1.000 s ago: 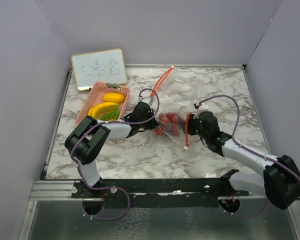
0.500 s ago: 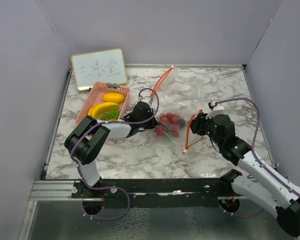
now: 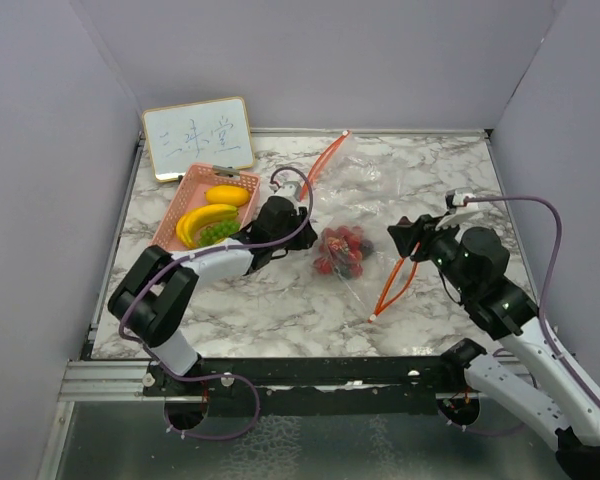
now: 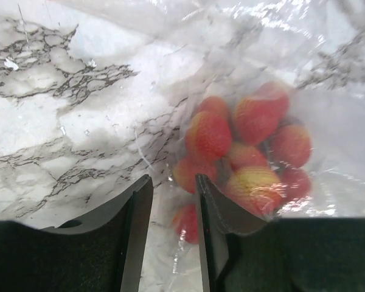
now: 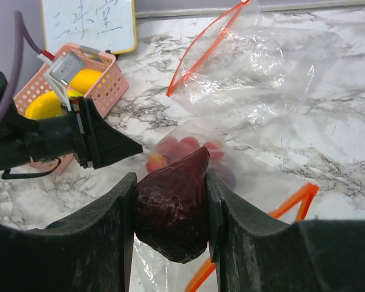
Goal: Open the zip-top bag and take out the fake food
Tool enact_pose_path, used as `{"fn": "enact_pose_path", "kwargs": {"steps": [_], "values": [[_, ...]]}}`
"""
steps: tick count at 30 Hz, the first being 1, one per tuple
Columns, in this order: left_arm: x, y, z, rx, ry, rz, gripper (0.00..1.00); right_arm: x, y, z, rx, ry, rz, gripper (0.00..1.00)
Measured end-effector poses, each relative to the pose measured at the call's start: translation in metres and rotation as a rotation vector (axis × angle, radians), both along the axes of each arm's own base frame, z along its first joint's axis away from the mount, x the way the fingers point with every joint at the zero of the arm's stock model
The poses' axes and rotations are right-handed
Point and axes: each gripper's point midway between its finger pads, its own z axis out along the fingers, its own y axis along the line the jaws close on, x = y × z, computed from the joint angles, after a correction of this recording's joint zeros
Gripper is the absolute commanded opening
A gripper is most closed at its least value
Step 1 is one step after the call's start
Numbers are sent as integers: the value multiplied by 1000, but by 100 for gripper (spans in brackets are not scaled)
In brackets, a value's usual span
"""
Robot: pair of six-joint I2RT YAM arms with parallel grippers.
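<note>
The clear zip-top bag lies open on the marble table, its orange zip strips spread apart. A red berry cluster of the fake food sits inside it. My left gripper is at the bag's left edge. In the left wrist view its jaws stand a little apart over the bag film, with the berries just beyond. My right gripper hangs to the right of the bag, shut on a dark purple piece that fills the gap between its fingers.
A pink basket at the left back holds a yellow banana, a yellow-orange lemon and green bits. A small whiteboard leans behind it. Grey walls close three sides of the table.
My right gripper has drawn back to the right, away from the bag, carrying the dark purple piece. The left jaws were shut and now stand apart; the berries have settled in a heap.
</note>
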Motion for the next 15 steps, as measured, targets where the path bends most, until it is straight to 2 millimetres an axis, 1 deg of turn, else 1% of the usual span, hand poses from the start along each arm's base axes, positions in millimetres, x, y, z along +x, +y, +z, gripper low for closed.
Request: {"fn": "enact_pose_path", "kwargs": {"steps": [1, 2, 4, 6, 7, 8, 9, 11, 12, 15], "values": [[1, 1, 8, -7, -17, 5, 53, 1, 2, 3, -3, -5, 9, 5], [2, 2, 16, -13, -32, 11, 63, 3, 5, 3, -11, -7, 24, 5], [3, 7, 30, -23, -55, 24, 79, 12, 18, 0, -32, 5, 68, 4], [2, 14, 41, -36, -77, 52, 86, 22, 33, -10, -48, 29, 114, 4], [1, 22, 46, -41, -85, 74, 87, 28, 41, -16, -56, 45, 135, 4], [-1, 29, 48, -43, -91, 98, 87, 35, 50, -27, -67, 71, 159, 4], [-3, 41, 50, -43, -98, 135, 87, 41, 58, -37, -75, 97, 181, 4], [-7, 66, 52, -40, -103, 209, 85, 50, 70, -51, -84, 131, 213, 4], [-10, 81, 53, -39, -109, 262, 84, 56, 78, -56, -86, 145, 234, 4], [-22, 120, 52, -37, -120, 389, 82, 78, 102, -58, -72, 148, 283, 5]]}}
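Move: My right hand holds the dark red fake fruit, and the pink basket for it lies about 45 cm to the left, 16 cm ahead and 20 cm below. On the way, the bag of red fruit is about 13 cm left, 8 cm ahead and 22 cm below. From my left hand the basket is roughly 25 cm left, 7 cm ahead and 4 cm lower; the bag of fruit is 7 cm right, 1 cm back and 5 cm lower. Keeping my grip on the dark red fruit, I swing my right hand left and forward about 13 cm towards the basket, out over the bagged fruit, sinking some 5 cm and turning a little counter-clockwise. My left hand clears the way: it rises about 5 cm, then sweeps 12 cm left, away from the bag, turning some 20 degrees counter-clockwise while its fingers open wide. ##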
